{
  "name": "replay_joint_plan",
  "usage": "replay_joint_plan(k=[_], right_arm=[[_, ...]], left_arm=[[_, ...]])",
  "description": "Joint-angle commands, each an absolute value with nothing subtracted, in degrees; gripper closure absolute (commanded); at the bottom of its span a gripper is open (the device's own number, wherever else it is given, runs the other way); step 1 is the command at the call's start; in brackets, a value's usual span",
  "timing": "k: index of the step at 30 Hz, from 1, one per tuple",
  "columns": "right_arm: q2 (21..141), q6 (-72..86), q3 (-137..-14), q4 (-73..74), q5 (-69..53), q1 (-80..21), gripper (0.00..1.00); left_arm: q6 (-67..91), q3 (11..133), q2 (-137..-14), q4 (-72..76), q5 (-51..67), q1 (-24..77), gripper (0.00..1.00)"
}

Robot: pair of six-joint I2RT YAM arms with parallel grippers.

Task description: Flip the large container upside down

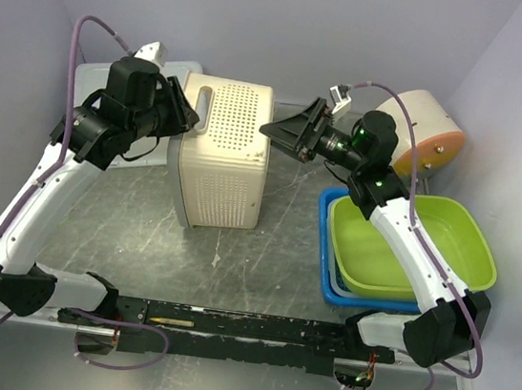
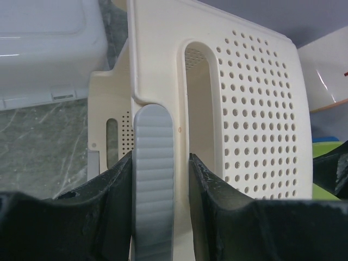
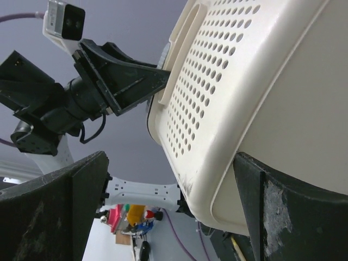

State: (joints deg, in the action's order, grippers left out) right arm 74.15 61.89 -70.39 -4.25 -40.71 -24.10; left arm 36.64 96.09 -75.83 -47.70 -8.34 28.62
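The large container point(image 1: 226, 157) is a cream perforated basket lying on its side mid-table, with its slot handle facing up at the left. My left gripper point(image 1: 187, 113) is at its upper left edge. In the left wrist view the left gripper point(image 2: 161, 157) is shut on the container's point(image 2: 261, 109) rim, with a grey ribbed strip point(image 2: 153, 179) and the cream wall between the fingers. My right gripper point(image 1: 287, 131) is at the container's upper right corner. In the right wrist view the right gripper point(image 3: 169, 157) is wide open, and a rounded corner of the container point(image 3: 255, 81) reaches between its fingers.
A green tub point(image 1: 428, 241) sits nested in a blue tray point(image 1: 323, 251) at the right. A white lidded box point(image 1: 99, 73) stands at the back left, close behind the left gripper. A round cream and orange object point(image 1: 424, 130) lies at the back right. Walls enclose three sides.
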Motion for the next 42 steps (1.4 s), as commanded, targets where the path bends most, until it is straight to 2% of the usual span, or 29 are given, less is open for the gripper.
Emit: replay_joint_plan(k=[1,6,13,21,25,30,38,42], right_arm=[[75.4,66.2,-76.2,-15.2,-44.5,-30.4,0.00],[76.5,68.9,-78.5,-19.1,-44.8,-32.5,0.00],[77.5,66.6,-84.7,-15.3,-43.8,-33.4,0.00],[80.4,65.3,-86.5,-13.8,-44.1,-34.7,0.00],[81.5,65.3,-83.2,-15.1,-44.5,-35.8,0.00],[82.5,65.5,-78.8,-16.8,-44.3,-38.7,0.00],[83.8,63.4,-75.3,-15.5,-43.0,-42.8,0.00],[83.0,59.8,-74.9,-10.6,-40.8,-43.1,0.00]], left_arm=[[36.9,90.6,-75.9,-48.9,-2.3,28.7,0.93],[38.7,88.1,-74.7,-45.3,0.7,28.3,0.93],[44.5,82.1,-70.9,-33.3,5.5,28.3,0.93],[48.1,77.7,-65.8,-25.3,1.9,28.3,0.93],[50.4,68.9,-62.8,-25.5,1.0,28.2,0.93],[55.0,52.9,-52.5,-21.4,-0.4,28.0,0.93],[56.3,42.6,-39.3,-28.2,-10.6,28.1,0.93],[58.2,36.5,-35.9,-28.5,-11.4,28.0,0.93]])
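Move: The large container, the cream basket, stands on end with its mouth to the left. The left hand already grips its rim by the handle slot, the container's middle about 7 cm right, 2 cm ahead and 18 below. For the right hand, open against the base, that middle lies some 7 cm left, 4 ahead and 20 below. From the left hand the upturned white tub is roughly 18 cm left, 15 farther out and 28 lower. Down, back and to the left, the left hand keeps its grip on the rim by the handle, edging left at first, then dropping quickly about 14 cm while the wrist rolls its left side down and turns counter-clockwise. The right hand, fingers wide open and still against the base, goes left a little, rises some 8 cm, then pushes left and back while sinking again. ##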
